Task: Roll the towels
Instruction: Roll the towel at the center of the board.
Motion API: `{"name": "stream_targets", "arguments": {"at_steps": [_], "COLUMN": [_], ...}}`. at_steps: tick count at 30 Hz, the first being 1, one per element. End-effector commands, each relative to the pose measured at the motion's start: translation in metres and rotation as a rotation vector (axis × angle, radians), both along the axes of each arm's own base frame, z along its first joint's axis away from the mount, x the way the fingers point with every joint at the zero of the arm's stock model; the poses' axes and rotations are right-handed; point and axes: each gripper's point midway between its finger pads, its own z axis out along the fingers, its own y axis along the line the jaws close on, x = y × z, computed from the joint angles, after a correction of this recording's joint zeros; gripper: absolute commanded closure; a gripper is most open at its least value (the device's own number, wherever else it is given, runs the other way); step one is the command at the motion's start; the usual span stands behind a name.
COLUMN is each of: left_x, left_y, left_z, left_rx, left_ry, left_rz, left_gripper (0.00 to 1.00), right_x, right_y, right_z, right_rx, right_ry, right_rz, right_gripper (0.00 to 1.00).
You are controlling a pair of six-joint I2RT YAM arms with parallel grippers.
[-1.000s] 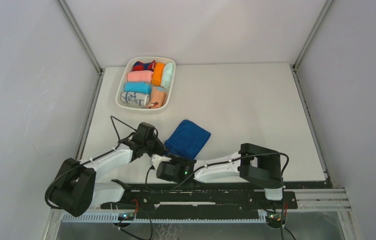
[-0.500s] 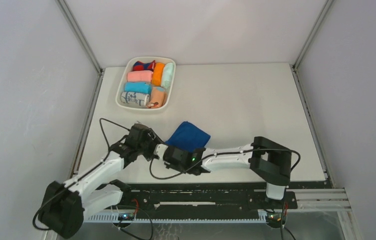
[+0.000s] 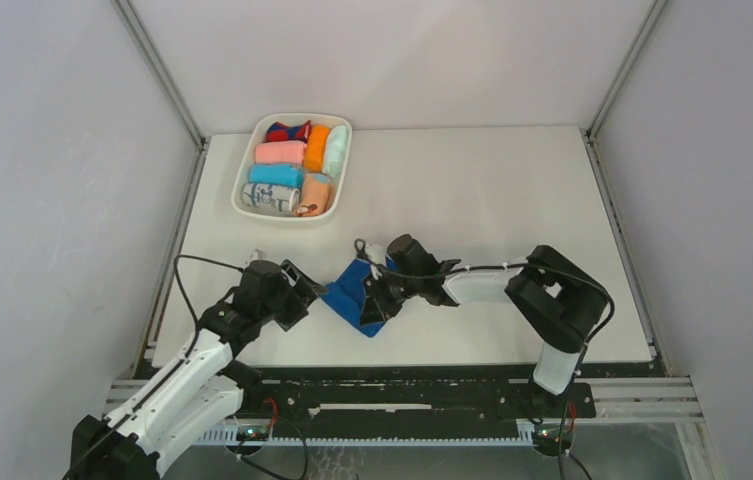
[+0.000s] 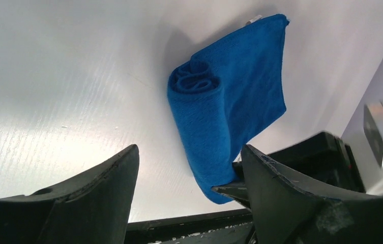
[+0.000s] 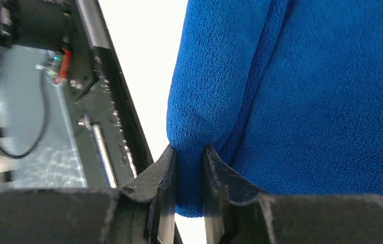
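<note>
The royal-blue towel [image 3: 352, 290] lies partly rolled on the white table [image 3: 512, 200], its coiled end [image 4: 195, 81] facing away in the left wrist view. My right gripper [image 3: 376, 300] is shut on the roll's near end [image 5: 199, 122], the terry cloth pinched between both fingers [image 5: 164, 173]. My left gripper [image 3: 302, 288] stands open just left of the towel, nothing between its fingers [image 4: 102, 193]. A small peach-orange towel [image 3: 316, 193] lies rolled in the white tray [image 3: 242, 190].
The tray at the back left also holds pink [image 3: 280, 152], orange [image 3: 317, 147], mint [image 3: 336, 150], light-blue [image 3: 275, 175] and white printed [image 3: 270, 197] rolls. The black rail [image 3: 402, 385] runs along the table's near edge, close behind both grippers.
My left gripper opened, let go of the towel and drew back to the left. My right gripper shut on the towel's near end and turned at the wrist, narrowing the cloth into a roll.
</note>
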Motion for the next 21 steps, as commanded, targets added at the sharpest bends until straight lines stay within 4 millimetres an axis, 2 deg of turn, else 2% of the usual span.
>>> {"name": "stream_targets", "arguments": {"at_steps": [1,10,21], "left_x": [-0.001,0.013,0.037], "left_y": [-0.009,-0.029,-0.041], "left_z": [-0.006,-0.009,-0.024], "left_rx": [-0.051,-0.076,-0.045], "left_ry": [0.010,0.030,0.071], "left_rz": [-0.023,-0.092,-0.115], "left_gripper": [0.22,0.21,0.24], "right_x": [-0.007,0.009,0.018], "right_y": [0.010,-0.004,-0.014], "right_z": [0.021,-0.014,-0.040], "right_rx": [0.245,0.315,0.288], "right_ry": [0.275,0.560,0.686], "right_rz": [0.016,-0.081,-0.165], "right_gripper": [0.88,0.86,0.83]}}
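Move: Ahead and to the right of the left hand, the towel roll's left end lies about 3 cm farther out, 5 cm right and 6 cm down. The flat, unrolled part is roughly 3 cm ahead of that hand and 11 cm right. The right hand already pinches the roll's other end; from it the left end lies some 8 cm left, 6 cm ahead and slightly lower, the flat part about 5 cm ahead and 1 cm left. Twisting the pinched end some 40 degrees so that its top turns over forward towards the flat part, the right hand sinks and eases forward a couple of centimetres, its fingers swinging closer to level, grip kept. The left hand, fingers wide open, drops about 5 cm and shifts 3 cm right towards the roll's left end, tipping slightly steeper. ##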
